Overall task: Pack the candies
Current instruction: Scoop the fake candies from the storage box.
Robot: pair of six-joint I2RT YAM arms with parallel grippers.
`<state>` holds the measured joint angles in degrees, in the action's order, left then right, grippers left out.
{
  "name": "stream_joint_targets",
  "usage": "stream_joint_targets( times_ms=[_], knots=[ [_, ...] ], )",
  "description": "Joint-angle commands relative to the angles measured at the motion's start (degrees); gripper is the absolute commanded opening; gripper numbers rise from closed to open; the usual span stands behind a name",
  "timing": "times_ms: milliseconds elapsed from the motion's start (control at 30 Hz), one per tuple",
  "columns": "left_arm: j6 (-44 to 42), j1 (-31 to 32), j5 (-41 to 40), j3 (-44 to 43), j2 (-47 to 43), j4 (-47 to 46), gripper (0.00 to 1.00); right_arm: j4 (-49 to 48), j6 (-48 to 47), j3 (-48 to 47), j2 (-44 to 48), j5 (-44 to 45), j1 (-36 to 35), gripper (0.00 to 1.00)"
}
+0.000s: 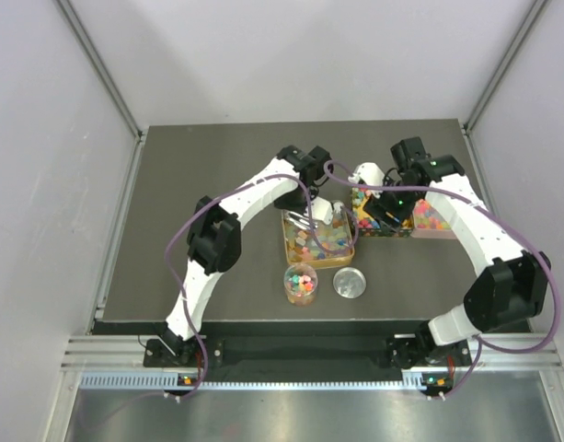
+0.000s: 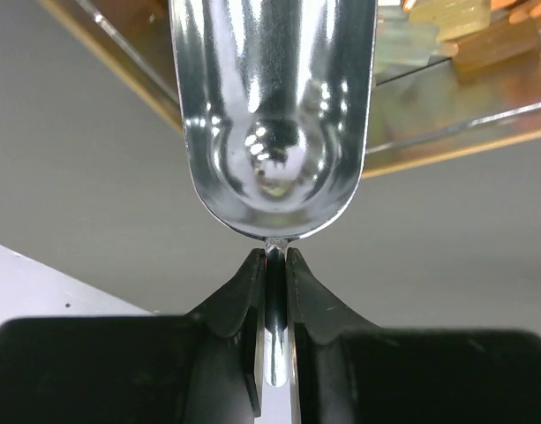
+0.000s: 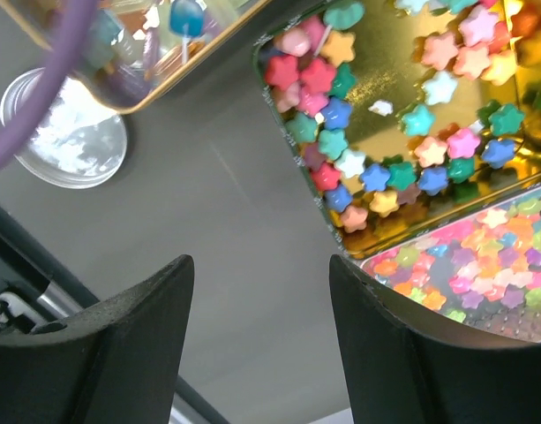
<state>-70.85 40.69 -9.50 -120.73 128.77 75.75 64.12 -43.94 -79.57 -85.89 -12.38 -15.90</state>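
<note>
Star-shaped candies in mixed colours lie in a gold tin, and smaller ones fill a pink tray beside it. More candies sit in a clear gold-rimmed tray. A small clear jar in front of that tray also holds candies. My left gripper is shut on the thin handle of a shiny metal scoop, held over the clear tray's edge. The scoop's bowl looks empty. My right gripper hangs open over bare table next to the gold tin, with nothing between its fingers.
A round silver lid lies on the dark table right of the jar, also seen in the right wrist view. The purple cable crosses that view. Grey walls stand on both sides.
</note>
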Motion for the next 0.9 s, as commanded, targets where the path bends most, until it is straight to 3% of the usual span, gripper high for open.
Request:
stream_joint_targets(
  times_ms=[0, 200, 533, 733, 867],
  knots=[
    [-1.66, 1.93, -7.02, -5.12, 1.66, 10.30, 0.00, 2.50, -0.44, 1.87, 5.20, -0.53, -1.06, 0.62],
    [-5.26, 4.31, -14.57, -11.64, 2.54, 9.42, 0.00, 1.63, 2.10, 6.09, 9.68, -3.00, -1.06, 0.63],
    [-9.92, 5.28, -21.87, -7.43, 2.54, 6.44, 0.00, 0.66, 2.73, 13.19, 17.13, -7.73, -1.41, 0.61],
    [-9.05, 6.16, -22.23, -4.78, 3.68, 6.17, 0.00, -3.83, -0.79, 21.72, 28.83, -11.78, -1.50, 0.62],
    [-7.64, 7.12, -21.97, -4.43, 4.82, 5.91, 0.00, -2.15, -4.04, 24.72, 29.11, -13.54, -1.50, 0.62]
  ],
)
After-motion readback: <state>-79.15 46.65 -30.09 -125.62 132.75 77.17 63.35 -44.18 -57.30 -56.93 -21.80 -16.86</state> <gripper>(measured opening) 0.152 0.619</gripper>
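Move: The candies in the gold-rimmed box are the left hand's target: it already holds the metal scoop near that box's far-left corner, and the box's middle lies about 10 cm to its right, 7 cm back and 8 below. The round jar, partly filled, stands some 19 cm back and 5 to the right. From the empty right hand the gold-rimmed box is about 20 cm left and 2 ahead; the star-candy box lies about 9 cm ahead and 2 left, the clear lid 10 back and 11 left. The scoop, still pinched by its handle, is lifted about 4.5 cm and carried 3 cm forward by the left hand, veering briefly right, then sinks slightly while the wrist rolls some 20 degrees, its left side rising so the bowl tips down towards the gold-rimmed box. The right hand, open and empty, draws back about 10 cm, away from the star-candy box. ##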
